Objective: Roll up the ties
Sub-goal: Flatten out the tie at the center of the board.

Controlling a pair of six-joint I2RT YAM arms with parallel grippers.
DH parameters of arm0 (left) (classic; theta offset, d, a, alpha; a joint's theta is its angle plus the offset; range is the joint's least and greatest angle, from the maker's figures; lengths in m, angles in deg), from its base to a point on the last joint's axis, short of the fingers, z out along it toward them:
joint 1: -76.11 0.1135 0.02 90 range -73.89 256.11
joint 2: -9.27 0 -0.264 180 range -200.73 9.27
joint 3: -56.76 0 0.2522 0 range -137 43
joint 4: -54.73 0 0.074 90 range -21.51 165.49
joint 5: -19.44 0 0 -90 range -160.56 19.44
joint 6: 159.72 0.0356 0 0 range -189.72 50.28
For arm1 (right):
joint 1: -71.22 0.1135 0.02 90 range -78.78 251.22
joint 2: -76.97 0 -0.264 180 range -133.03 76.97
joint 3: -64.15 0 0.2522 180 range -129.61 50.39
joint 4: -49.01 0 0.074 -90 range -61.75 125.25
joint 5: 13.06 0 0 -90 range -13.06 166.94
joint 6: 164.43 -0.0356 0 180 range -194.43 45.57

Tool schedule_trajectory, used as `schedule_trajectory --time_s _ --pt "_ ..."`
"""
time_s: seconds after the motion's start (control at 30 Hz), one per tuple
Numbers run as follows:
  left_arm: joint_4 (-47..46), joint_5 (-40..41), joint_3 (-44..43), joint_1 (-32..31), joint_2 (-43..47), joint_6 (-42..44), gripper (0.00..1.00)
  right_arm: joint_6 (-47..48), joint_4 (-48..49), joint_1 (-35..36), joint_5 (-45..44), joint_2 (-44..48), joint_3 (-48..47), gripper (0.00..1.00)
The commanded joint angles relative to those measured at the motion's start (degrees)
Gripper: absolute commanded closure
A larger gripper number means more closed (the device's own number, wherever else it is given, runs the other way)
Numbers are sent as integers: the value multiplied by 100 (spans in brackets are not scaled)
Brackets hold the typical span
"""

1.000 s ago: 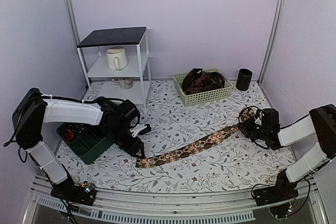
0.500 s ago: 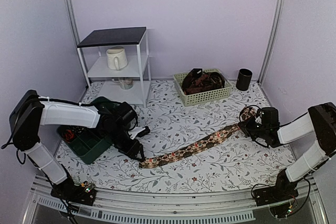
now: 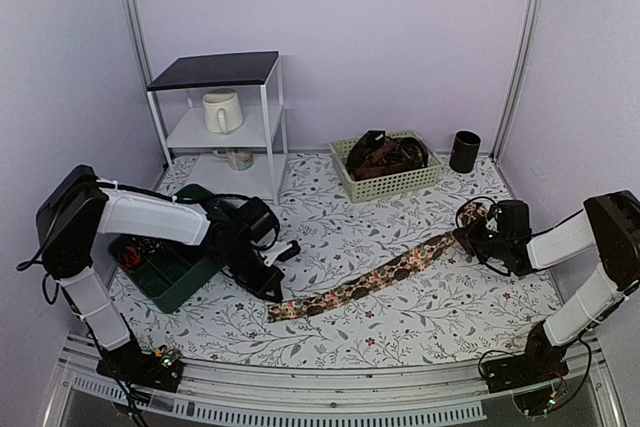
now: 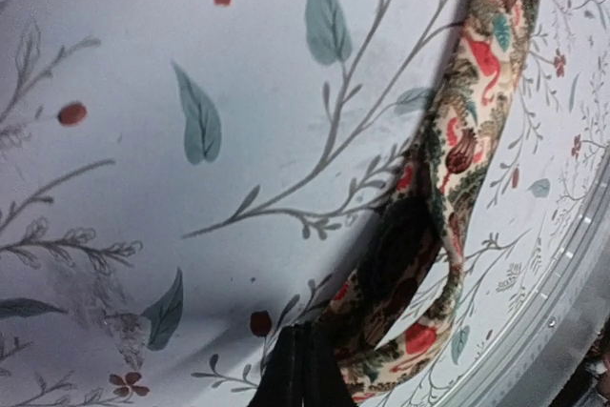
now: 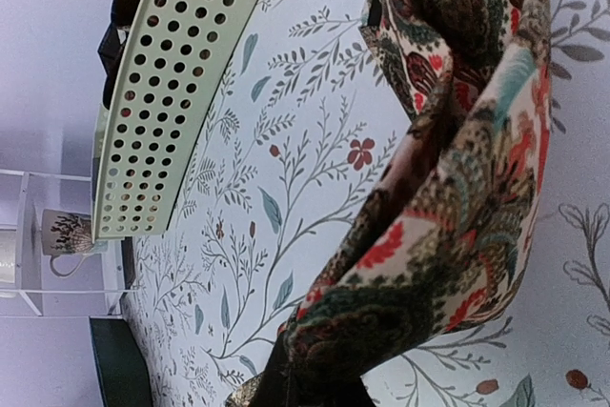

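Observation:
One long floral tie (image 3: 370,282), brown with red and pale patterns, lies diagonally across the table mat. My left gripper (image 3: 272,289) is at its near-left narrow end. In the left wrist view the fingers (image 4: 303,369) are pressed together, with the tie end (image 4: 467,140) curled up in a loop against them. My right gripper (image 3: 468,237) is at the far-right wide end. In the right wrist view the bunched tie (image 5: 457,188) drapes over the shut gripper (image 5: 305,393) and hides its tips.
A pale green perforated basket (image 3: 395,184) holding more dark ties stands at the back centre; it also shows in the right wrist view (image 5: 172,92). A black cup (image 3: 464,151) is at the back right. A white shelf with a mug (image 3: 222,110) and a dark green bin (image 3: 170,272) are at the left.
My left gripper has moved a little to the right and the tie's narrow end has shifted with it. My right gripper has edged slightly back with the wide end.

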Motion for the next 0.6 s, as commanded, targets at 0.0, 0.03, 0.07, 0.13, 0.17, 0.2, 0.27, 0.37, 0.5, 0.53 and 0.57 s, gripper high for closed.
schedule_trajectory --time_s 0.0,0.03,0.07,0.13,0.17,0.2,0.27,0.37,0.5,0.53,0.57 --pt "-290 249 -298 -128 480 698 100 -42 211 -191 181 -256 -240 95" --pt "-383 284 -298 -173 648 943 100 -55 335 -263 262 -305 -237 95" --pt "-499 312 -288 -228 835 1235 100 -84 481 -350 346 -374 -235 95" --pt "-701 501 -268 -420 1179 1896 100 -124 761 -511 528 -481 -254 95" --pt "-771 555 -270 -525 1318 2204 100 -137 865 -594 622 -525 -281 95" --pt "-835 601 -285 -606 1452 2465 100 -144 925 -659 713 -554 -331 95" --pt "-822 520 -375 -647 1625 2809 100 -112 913 -739 808 -557 -425 96" --pt "-631 809 -550 -397 1496 2384 100 -80 821 -745 757 -462 -394 96" --pt "468 967 -1125 193 774 714 79 -108 802 -748 736 -411 -302 96" --pt "520 996 -1057 175 760 326 75 -116 798 -750 743 -406 -290 96" --pt "410 868 -919 153 850 -7 73 -118 787 -744 744 -402 -285 96"
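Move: The tie's near-left end lies right at the left fingertips, about 1 cm to their right, 2 cm back and 1 cm below. The green tray sits some 22 cm left of that hand and 11 cm ahead. The right hand holds the tie near its far end; from it the near-left end is roughly 45 cm left, 18 cm back and 4 cm lower, the basket 20 cm left and 17 cm ahead, the black cup 20 cm straight ahead. The left hand's shut fingers come free of the tie's near-left end and rise about 14 cm while drifting right, then swing forward some 5 cm, the fingertips tilting forward by about 30 degrees and starting to open. The right hand keeps its pinch on the far end and draws the tie forward and to the right, rising slightly. ##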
